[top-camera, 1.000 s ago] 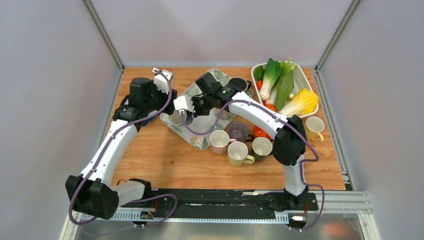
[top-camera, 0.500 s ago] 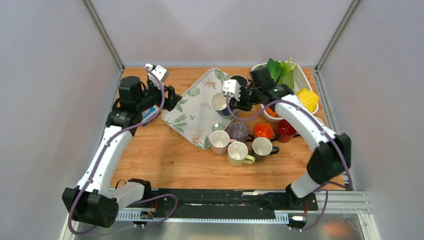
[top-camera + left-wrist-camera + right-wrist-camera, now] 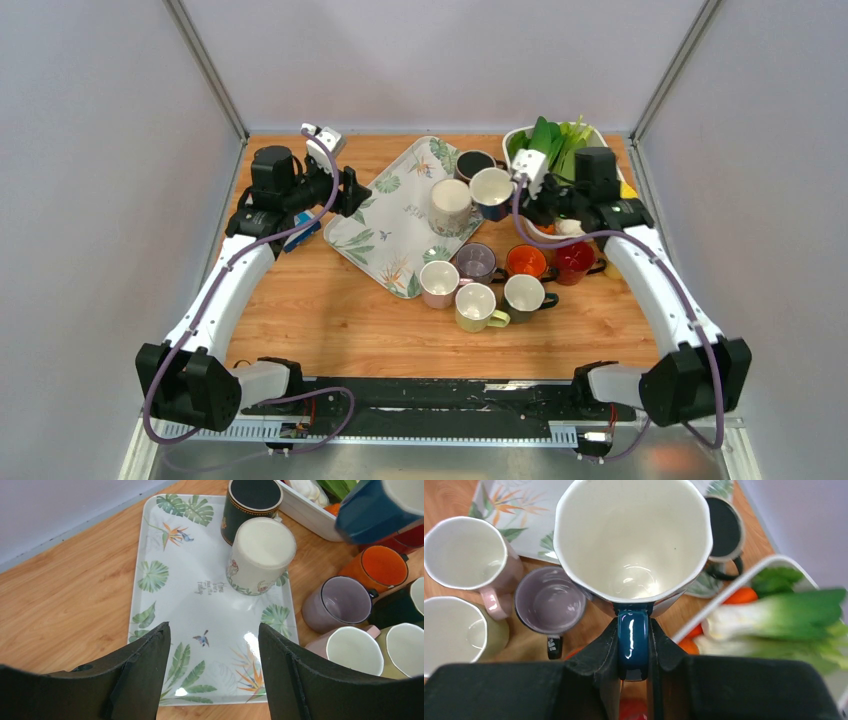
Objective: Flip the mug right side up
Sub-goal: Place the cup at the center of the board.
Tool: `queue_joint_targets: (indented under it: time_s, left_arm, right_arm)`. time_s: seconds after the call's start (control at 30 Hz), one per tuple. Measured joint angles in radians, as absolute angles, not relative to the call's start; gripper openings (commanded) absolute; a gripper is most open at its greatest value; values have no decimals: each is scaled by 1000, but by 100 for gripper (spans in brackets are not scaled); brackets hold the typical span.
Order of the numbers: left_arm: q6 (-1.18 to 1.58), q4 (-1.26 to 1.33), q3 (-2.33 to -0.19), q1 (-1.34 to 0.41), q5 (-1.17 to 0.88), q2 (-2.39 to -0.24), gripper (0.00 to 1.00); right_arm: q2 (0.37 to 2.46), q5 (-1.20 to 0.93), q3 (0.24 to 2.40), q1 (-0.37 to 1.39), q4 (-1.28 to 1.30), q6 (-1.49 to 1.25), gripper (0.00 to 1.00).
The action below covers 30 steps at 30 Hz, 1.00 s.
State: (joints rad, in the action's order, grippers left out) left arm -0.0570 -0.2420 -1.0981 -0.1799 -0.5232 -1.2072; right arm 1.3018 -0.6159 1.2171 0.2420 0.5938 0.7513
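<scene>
A dark blue mug (image 3: 492, 190) with a white inside hangs in the air over the tray's right edge. My right gripper (image 3: 514, 193) is shut on its handle (image 3: 633, 640), and the mug's mouth (image 3: 634, 540) faces the wrist camera. A cream mug (image 3: 450, 205) stands upside down on the leaf-patterned tray (image 3: 385, 225), base up (image 3: 262, 555). My left gripper (image 3: 355, 192) hovers at the tray's left edge, open and holding nothing (image 3: 215, 645), a tray's width away from the cream mug.
A dark mug (image 3: 475, 163) stands upright at the tray's far corner. Several upright mugs cluster in front of the tray, among them pink (image 3: 438, 282), purple (image 3: 476, 262), orange (image 3: 526, 261) and red (image 3: 573, 262). A white basin of vegetables (image 3: 603, 160) sits at the back right.
My right arm has swung from the tray's left side to its right, carrying the blue mug and uncovering the upside-down cream mug. My left gripper has shifted only slightly.
</scene>
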Motion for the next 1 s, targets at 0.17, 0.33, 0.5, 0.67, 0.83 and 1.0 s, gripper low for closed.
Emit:
queue_joint_targets:
  time_s: [0.17,0.33,0.5,0.67,0.83,1.0]
  left_arm:
    - [-50,-216,-1093,-180,-523,-1212,72]
    - [-51,-212,-1092,-180,-523,-1235,71]
    - [-55,-212,-1092,-180,-523,-1240,71]
    - [-79,-219,-1091,-180,-514,-1237,71]
    - [-93,-220,-1073,-180,-507,-1217,71]
    - [-92,-219,-1067,-180,-508,-1217,71]
  right_arm:
    - [1074,-603,1174,55,665,723,0]
    - [874,-594,1144,-41,749,738,0]
    - [771,-590,1038,-93,840,744,0]
    - [760,-542,987,-122,979,778,0]
    - [749,-525,992,-143,1060,835,0]
    - [804,-525,1002,-204,1107,913,0]
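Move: The blue mug, held upright by its handle in the right hand, is bound for the bare board about 14 cm back and 13 cm right of that hand, some 17 cm lower. The red mug stands 8 cm ahead of that spot. The green mug is 14 cm back and 3 cm right of the hand, the orange mug 6 cm back and 4 cm right. From the left hand the spot lies roughly 16 cm back and 44 cm right, 21 cm down. The blue mug, its handle still pinched in the right fingers, is carried away from the tray: first mainly right while rising about 7 cm, then back towards the base with a smaller drift right, sinking some 10 cm towards the bare board beside the green mug. The wrist turns clockwise by roughly 25 degrees. ##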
